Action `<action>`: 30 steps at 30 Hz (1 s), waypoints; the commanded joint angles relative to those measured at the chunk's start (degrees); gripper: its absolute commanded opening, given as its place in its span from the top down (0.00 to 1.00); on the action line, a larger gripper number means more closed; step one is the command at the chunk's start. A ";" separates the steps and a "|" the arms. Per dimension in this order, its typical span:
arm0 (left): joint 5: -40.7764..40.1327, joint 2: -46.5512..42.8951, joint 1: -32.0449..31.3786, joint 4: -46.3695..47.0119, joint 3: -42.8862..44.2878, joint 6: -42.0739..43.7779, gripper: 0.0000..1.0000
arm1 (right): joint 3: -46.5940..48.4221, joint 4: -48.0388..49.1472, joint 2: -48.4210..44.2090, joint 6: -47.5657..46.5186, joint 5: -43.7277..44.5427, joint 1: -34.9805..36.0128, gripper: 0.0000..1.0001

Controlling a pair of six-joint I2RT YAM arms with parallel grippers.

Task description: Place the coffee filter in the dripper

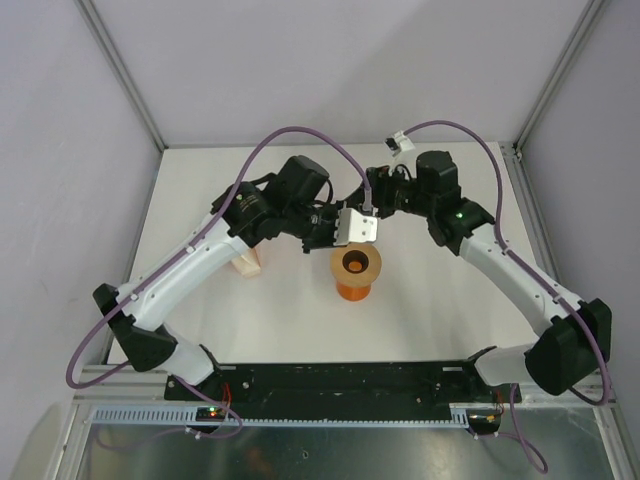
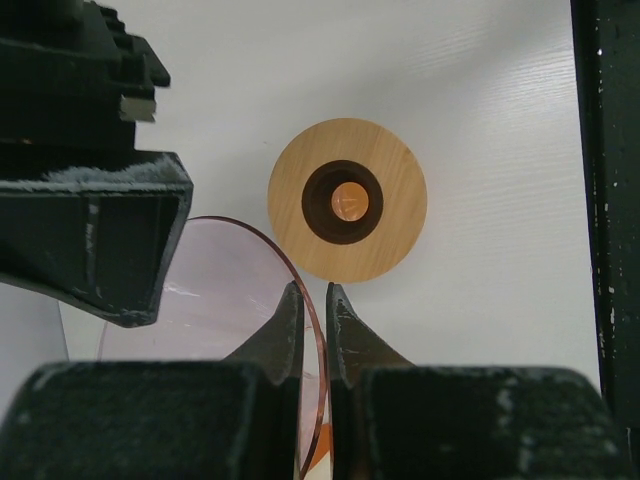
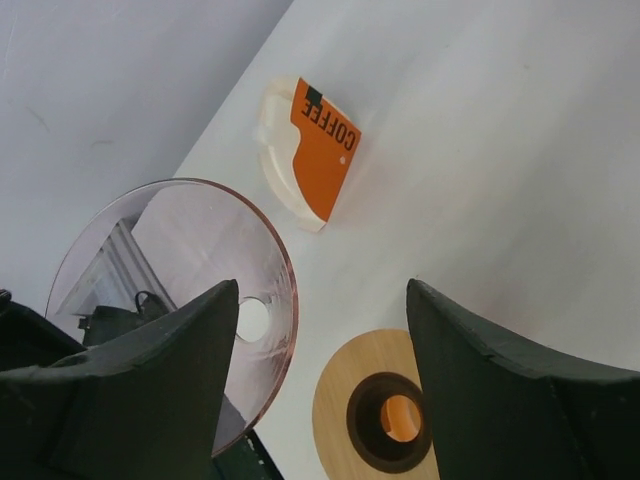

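The dripper (image 1: 358, 228), a translucent pinkish cone, hangs tilted above the table with its mouth toward my right gripper. My left gripper (image 2: 313, 290) is shut on the rim of the dripper (image 2: 220, 290). In the right wrist view the dripper (image 3: 170, 250) looks empty, and its bottom hole shows. My right gripper (image 3: 325, 330) is open beside it, with one finger (image 3: 150, 380) in front of the dripper's mouth and the rim's edge in the gap. No single coffee filter is in view. In the top view my left gripper (image 1: 325, 228) and right gripper (image 1: 372, 205) meet at the dripper.
A round wooden ring (image 2: 390, 200) on an orange cup (image 1: 355, 290) stands just below the dripper, the ring (image 3: 340, 400) also in the right wrist view. A cream stack of filters with an orange COFFEE label (image 3: 320, 150) lies to the left (image 1: 247, 262).
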 commanded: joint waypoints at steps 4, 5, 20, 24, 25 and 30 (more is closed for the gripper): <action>-2.37 -0.55 -0.81 0.84 3.13 1.62 1.00 | 5.50 -1.27 4.39 0.65 -6.04 1.83 0.38; -2.41 -0.56 -0.86 0.84 3.19 1.67 1.00 | 5.61 -1.39 5.06 0.68 -6.86 1.86 0.41; -5.90 -0.50 -0.91 1.02 3.20 -0.68 0.83 | 6.51 -6.57 4.95 -1.59 -8.48 0.83 1.00; -6.58 -0.72 -0.91 1.79 5.58 -5.64 0.41 | 6.51 -8.43 1.21 -3.21 1.07 0.75 1.00; -6.54 -0.78 -0.91 2.06 6.30 -7.55 0.34 | 6.51 -8.71 0.44 -3.53 3.20 0.80 1.00; -9.39 -0.25 -0.63 3.74 11.62 -17.77 0.22 | 6.50 -10.47 -2.82 -4.58 11.39 0.84 1.00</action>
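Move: My left hand already pinches the clear coffee filter by its rim; the filter's middle lies about 5 cm ahead, 3 cm right and 2 cm below. From my still open right hand it is some 4 cm back, 4 cm left and a little lower. The wooden dripper sits about 5 cm ahead, 5 cm right and 14 cm below my left hand, with the glass server straight under it, about 10 cm lower. I bring my right hand about 4 cm left onto the filter, easing down and slightly back, tipping it down about 15 degrees and shutting its fingers on the rim while my left hand holds nearly still. Then I open my left fingers and lift that hand about 4 cm from its lowest point, as my right draws back some 4 cm to the right, rising slightly with its grip kept. ##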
